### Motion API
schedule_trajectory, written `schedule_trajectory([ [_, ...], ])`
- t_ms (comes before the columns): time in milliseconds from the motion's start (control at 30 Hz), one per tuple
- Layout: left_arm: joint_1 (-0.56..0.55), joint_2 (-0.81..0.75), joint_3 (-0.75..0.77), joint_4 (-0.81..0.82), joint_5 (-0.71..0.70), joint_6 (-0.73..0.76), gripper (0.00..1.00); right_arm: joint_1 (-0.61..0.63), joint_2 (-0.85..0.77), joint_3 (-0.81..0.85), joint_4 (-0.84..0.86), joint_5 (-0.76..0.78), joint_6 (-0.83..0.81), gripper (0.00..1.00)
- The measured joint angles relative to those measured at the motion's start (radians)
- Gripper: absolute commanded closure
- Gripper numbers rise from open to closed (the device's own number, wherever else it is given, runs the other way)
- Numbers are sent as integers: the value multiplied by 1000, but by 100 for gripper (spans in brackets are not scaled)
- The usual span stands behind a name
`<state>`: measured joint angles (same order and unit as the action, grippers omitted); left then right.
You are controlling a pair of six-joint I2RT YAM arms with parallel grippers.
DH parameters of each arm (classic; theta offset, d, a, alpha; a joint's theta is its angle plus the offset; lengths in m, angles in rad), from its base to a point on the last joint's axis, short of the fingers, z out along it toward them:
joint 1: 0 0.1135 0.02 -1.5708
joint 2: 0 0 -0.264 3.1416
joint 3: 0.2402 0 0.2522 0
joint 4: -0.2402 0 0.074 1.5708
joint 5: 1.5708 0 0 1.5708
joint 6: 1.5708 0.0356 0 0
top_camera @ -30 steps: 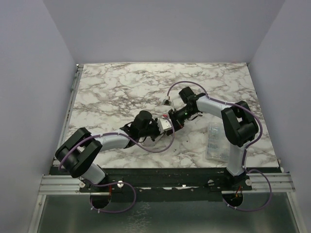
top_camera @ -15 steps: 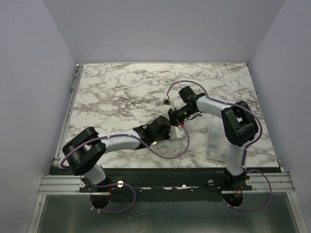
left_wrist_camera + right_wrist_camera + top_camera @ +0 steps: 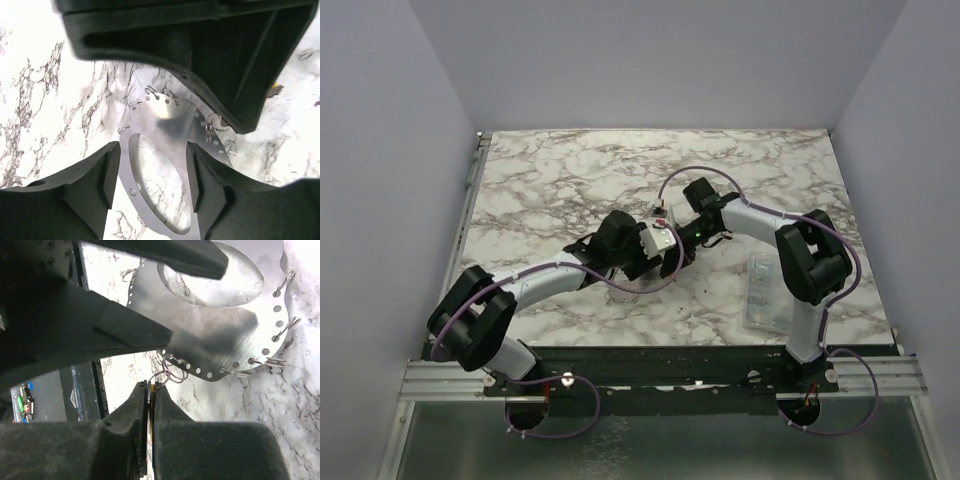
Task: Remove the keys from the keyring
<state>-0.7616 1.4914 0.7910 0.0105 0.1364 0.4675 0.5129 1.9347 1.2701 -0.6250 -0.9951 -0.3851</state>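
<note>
The keyring [image 3: 165,117] is a flat grey metal hoop with an oval opening, a row of small holes along its rim and small wire rings in them. It lies on the marble. My left gripper [image 3: 154,172] hovers over it, open, a finger on either side of the oval. In the right wrist view the keyring [image 3: 210,335] lies ahead of my right gripper [image 3: 151,387], which is shut on a thin yellow key [image 3: 152,395] seen edge-on. Small wire rings [image 3: 172,371] link that key to the hoop's rim. From above, both grippers [image 3: 670,240] meet at mid-table.
A clear plastic box [image 3: 765,290] lies on the marble table [image 3: 550,180] near the right arm's base. Purple cables loop off both wrists. Grey walls close in the table on three sides.
My left gripper has opened. The left arm swung out to the right and near, then came back up over the keyring. The right arm has barely moved.
</note>
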Motion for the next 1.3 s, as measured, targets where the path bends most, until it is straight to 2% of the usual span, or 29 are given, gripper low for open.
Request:
schedule_trajectory([
  [233, 192, -68, 41, -100, 291, -98, 33, 0, -7, 93, -82, 77, -69, 99],
  [333, 340, -98, 136, -243, 398, -100, 27, 0, -8, 159, -142, 121, -125, 99],
  [467, 487, -173, 216, -378, 481, -72, 18, 0, -14, 238, -240, 181, -204, 99],
  [567, 566, -251, 250, -452, 500, -52, 16, 1, -16, 306, -309, 233, -273, 99],
  [633, 587, -292, 265, -486, 503, -36, 11, 1, -27, 335, -342, 275, -324, 99],
  [800, 591, -356, 267, -528, 502, -11, 6, 8, -90, 377, -414, 372, -446, 99],
  [1300, 613, -365, 317, -541, 503, -27, 1, 121, -286, 393, -455, 604, -819, 100],
])
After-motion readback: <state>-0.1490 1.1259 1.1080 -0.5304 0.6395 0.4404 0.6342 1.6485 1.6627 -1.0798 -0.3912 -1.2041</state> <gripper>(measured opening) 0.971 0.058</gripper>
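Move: The metal plate hangs by small wire rings already pinched in the right fingers; its middle lies about 7 cm left of that hand, level with it fore and aft, and 4 cm lower. From the open left hand, the plate's middle is some 3 cm back, 3 cm left and 5 cm down. The clear plastic box lies about 25 cm to the right of the right hand, 2 cm back and 6 cm lower. The plate is carried up by its rings in the still-closed right fingers, about 14 cm, first also going forward some 6 cm and then drifting right, while that wrist rolls over by roughly 60 degrees and its fingers come to point more steeply down. The empty left hand clears away from the plate, rising 18 cm and swinging 14 cm left as its fingers spread nearly fully. ##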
